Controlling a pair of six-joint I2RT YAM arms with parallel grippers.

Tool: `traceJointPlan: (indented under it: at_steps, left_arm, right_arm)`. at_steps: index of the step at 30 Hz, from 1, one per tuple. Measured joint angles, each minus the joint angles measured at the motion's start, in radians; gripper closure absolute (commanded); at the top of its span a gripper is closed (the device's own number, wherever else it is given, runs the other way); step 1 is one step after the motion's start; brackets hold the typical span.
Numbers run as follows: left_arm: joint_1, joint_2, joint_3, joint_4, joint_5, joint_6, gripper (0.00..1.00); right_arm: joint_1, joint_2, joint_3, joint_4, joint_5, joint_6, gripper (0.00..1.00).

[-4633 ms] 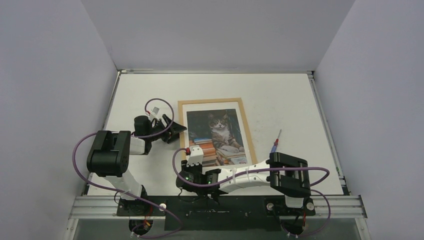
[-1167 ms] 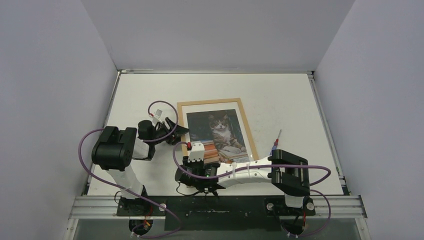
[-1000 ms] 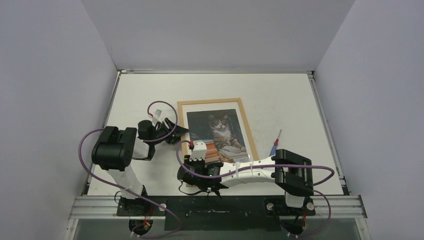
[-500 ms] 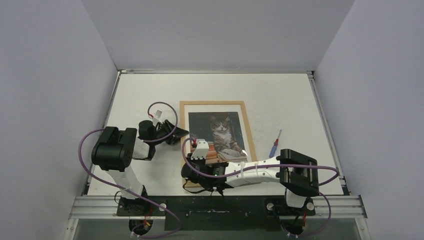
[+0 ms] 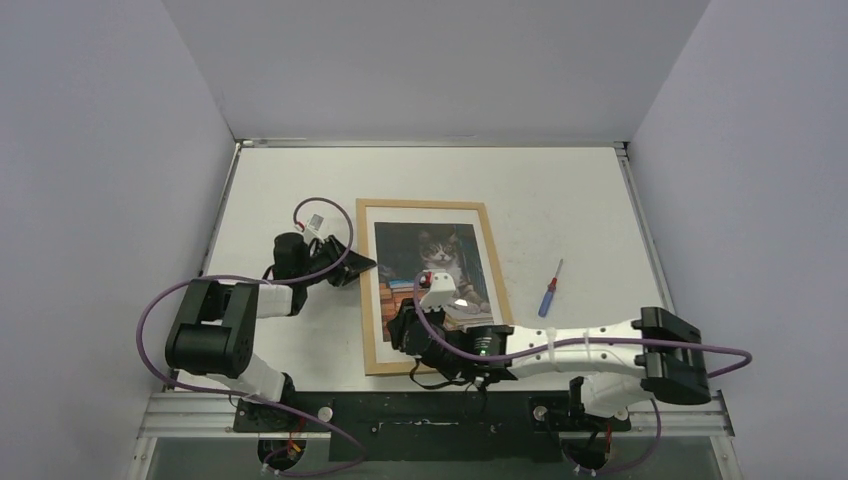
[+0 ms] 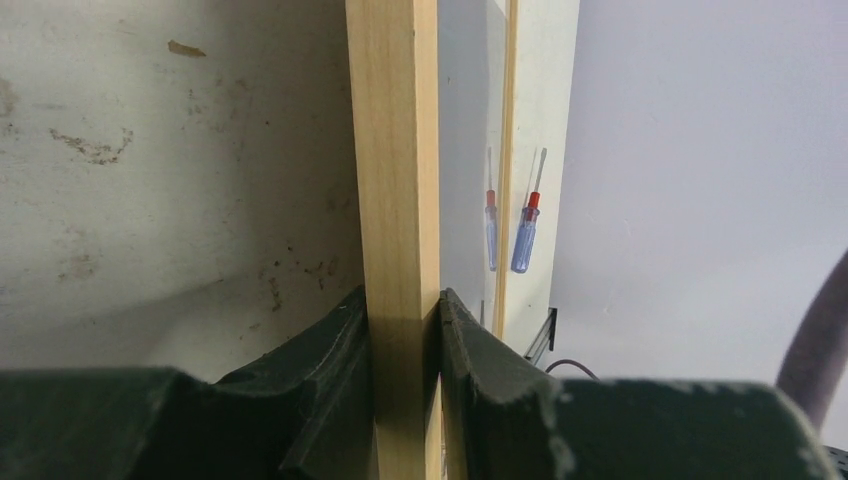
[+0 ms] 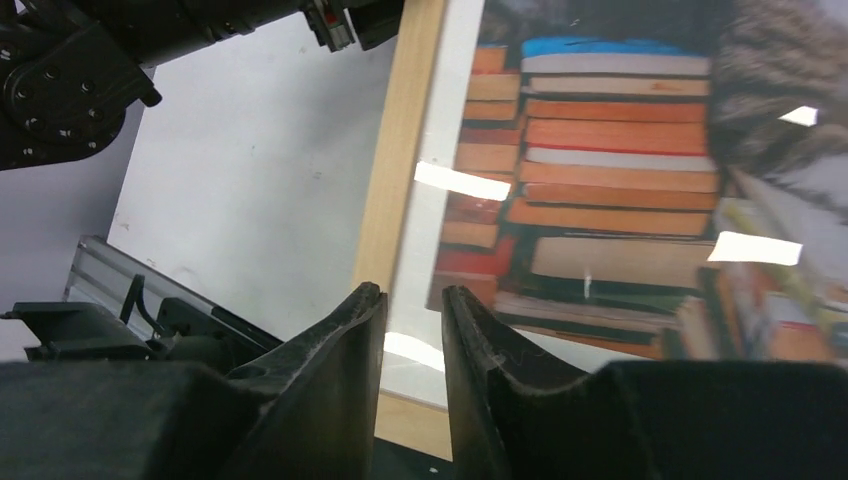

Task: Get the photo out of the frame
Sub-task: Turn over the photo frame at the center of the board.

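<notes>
The frame (image 5: 420,204) of light wood lies mid-table with the photo (image 5: 441,256), a cat on stacked books, behind glass in it. My left gripper (image 5: 357,266) is shut on the frame's left moulding. The left wrist view shows the wooden bar (image 6: 395,150) pinched between both jaws of the left gripper (image 6: 403,305). My right gripper (image 5: 398,332) hovers over the frame's near left part. In the right wrist view the right gripper (image 7: 412,292) is narrowly open with nothing between its jaws, above the glass near the frame's moulding (image 7: 400,150) and the photo's books (image 7: 600,180).
A small screwdriver (image 5: 548,290) with a blue and red handle lies on the table right of the frame; the left wrist view shows this screwdriver (image 6: 525,235) beside its reflection in the glass. The black mounting rail (image 5: 440,412) runs along the near edge.
The left gripper has closed onto the frame's left moulding. The right gripper rose and moved farther over the photo, its elbow swinging out right. The frame's near left corner now shows.
</notes>
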State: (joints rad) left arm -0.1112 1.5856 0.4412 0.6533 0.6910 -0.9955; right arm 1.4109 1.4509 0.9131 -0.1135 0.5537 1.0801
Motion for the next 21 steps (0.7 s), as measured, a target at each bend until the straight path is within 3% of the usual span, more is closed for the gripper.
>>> traceJointPlan:
  at_steps: [3, 7, 14, 21]
  left_arm:
    - [0.0, -0.05, 0.025, -0.087, -0.011, 0.031, 0.96]
    - [-0.001, -0.112, 0.062, -0.22, -0.029, 0.077, 0.99]
    - [-0.001, -0.177, 0.101, -0.392, -0.049, 0.138, 1.0]
    - [-0.001, -0.208, 0.13, -0.505, -0.064, 0.177, 1.0]
  right_arm:
    - [0.011, -0.118, -0.051, -0.046, 0.033, -0.058, 0.44]
    - [0.034, -0.245, -0.091, -0.103, 0.05, -0.153, 0.34]
    - [0.179, -0.33, -0.109, -0.166, 0.132, -0.365, 0.26]
    - [0.41, -0.216, -0.175, -0.1, 0.267, -0.665, 0.25]
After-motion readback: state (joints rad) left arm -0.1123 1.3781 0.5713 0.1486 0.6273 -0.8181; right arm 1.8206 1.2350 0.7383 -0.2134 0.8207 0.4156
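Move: The middle of the frame's near edge lies about 5 cm back and 11 cm right of the right hand, some 10 cm below it; its near left corner is 5 cm back, 4 cm left and about 9 cm down. The left hand already pinches the raised left edge between its fingers, with the middle of the near edge roughly 23 cm back, 14 cm right and 3 cm below it. Right hand opens, rolls, swings 9 cm back and rightward towards the near edge; left keeps pinching and rises. ##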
